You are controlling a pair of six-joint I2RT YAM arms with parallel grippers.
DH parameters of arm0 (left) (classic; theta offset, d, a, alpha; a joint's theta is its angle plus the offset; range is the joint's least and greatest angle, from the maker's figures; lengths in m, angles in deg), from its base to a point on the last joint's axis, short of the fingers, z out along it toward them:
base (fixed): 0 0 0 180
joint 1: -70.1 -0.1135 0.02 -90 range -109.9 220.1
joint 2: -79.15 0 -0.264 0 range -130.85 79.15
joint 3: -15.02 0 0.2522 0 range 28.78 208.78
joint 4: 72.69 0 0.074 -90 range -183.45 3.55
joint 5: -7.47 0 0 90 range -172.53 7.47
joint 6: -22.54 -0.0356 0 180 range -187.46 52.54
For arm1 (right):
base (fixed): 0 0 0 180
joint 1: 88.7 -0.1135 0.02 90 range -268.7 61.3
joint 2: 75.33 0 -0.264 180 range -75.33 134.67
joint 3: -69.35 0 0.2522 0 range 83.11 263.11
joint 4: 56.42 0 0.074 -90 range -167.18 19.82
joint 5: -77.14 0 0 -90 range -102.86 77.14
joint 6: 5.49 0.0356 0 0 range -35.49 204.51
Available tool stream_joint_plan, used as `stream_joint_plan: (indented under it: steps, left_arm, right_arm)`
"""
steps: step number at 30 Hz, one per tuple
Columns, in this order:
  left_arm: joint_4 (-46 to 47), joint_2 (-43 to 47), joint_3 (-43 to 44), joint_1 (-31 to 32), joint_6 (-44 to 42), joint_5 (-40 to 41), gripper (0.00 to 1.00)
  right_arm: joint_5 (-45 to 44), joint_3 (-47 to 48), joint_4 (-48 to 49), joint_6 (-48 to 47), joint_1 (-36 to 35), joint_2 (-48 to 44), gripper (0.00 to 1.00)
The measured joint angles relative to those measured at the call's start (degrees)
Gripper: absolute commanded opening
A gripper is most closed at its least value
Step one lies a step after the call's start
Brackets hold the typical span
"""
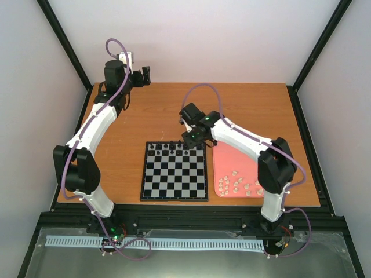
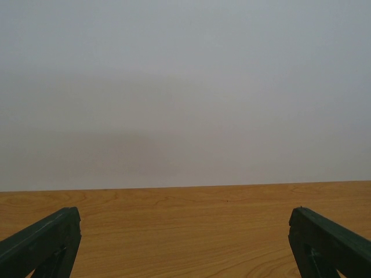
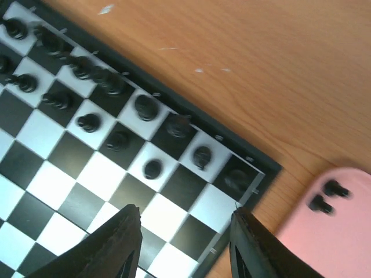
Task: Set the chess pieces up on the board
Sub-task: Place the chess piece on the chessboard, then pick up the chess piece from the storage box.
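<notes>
The board (image 1: 174, 180) lies in the middle of the table, with black chess pieces (image 1: 173, 148) lined up along its two far rows. My right gripper (image 1: 194, 138) hovers over the board's far right corner. In the right wrist view its fingers (image 3: 128, 231) stand apart, open over bare squares, with nothing between them. Black pieces (image 3: 146, 107) fill the squares along the board's border (image 3: 191, 110), the corner one (image 3: 237, 179) blurred. Two more black pieces (image 3: 327, 196) lie on the pink tray (image 3: 336, 231). My left gripper (image 1: 144, 75) is open at the far left corner, away from the board.
The pink tray (image 1: 232, 159) sits right of the board, with several cream-white pieces (image 1: 237, 185) at its near end. The left wrist view shows only bare wood (image 2: 185, 231), the grey wall and the left gripper (image 2: 185, 217) spread wide.
</notes>
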Motion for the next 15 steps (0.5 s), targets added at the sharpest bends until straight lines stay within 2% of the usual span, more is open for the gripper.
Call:
stream_joint_plan:
  steps: [6, 11, 15]
  left_arm:
    - [-0.1, 0.0, 0.0, 0.0, 0.0, 0.0, 1.00]
    - [-0.1, 0.0, 0.1, 0.1, 0.0, 0.0, 1.00]
    - [-0.3, 0.0, 0.3, 0.2, 0.0, 0.0, 1.00]
  right_arm:
    - [-3.9, -5.1, 0.7, 1.3, 6.1, -6.3, 0.51]
    - [-5.9, -9.6, 1.5, 1.7, 12.2, -5.8, 0.45]
    - [-5.8, -10.6, 2.3, 1.9, 13.9, -3.0, 0.45]
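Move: The two black pawns left in the pink tray's far left corner are what the right hand, empty and half open, goes for. The nearer one lies some 11 cm to its right, 5 cm ahead and 9 cm below; the other is about 1 cm farther out and 1 cm farther right. At about that depth, the just-placed pawn is 2 cm left and 1 cm back, and the board's corner piece 4 cm right and 2 cm ahead. From the left hand, the nearer tray pawn is roughly 33 cm right, 15 cm back and 31 cm below. Rightward and a little forward, in one quick sweep of about 12 cm, the right hand leaves the just-placed pawn and passes over the board's far right corner towards the last two black pawns in the tray. It rises slightly, then sinks about 5 cm while slowing, turning some 20 degrees clockwise, its fingers staying half open and touching nothing. ##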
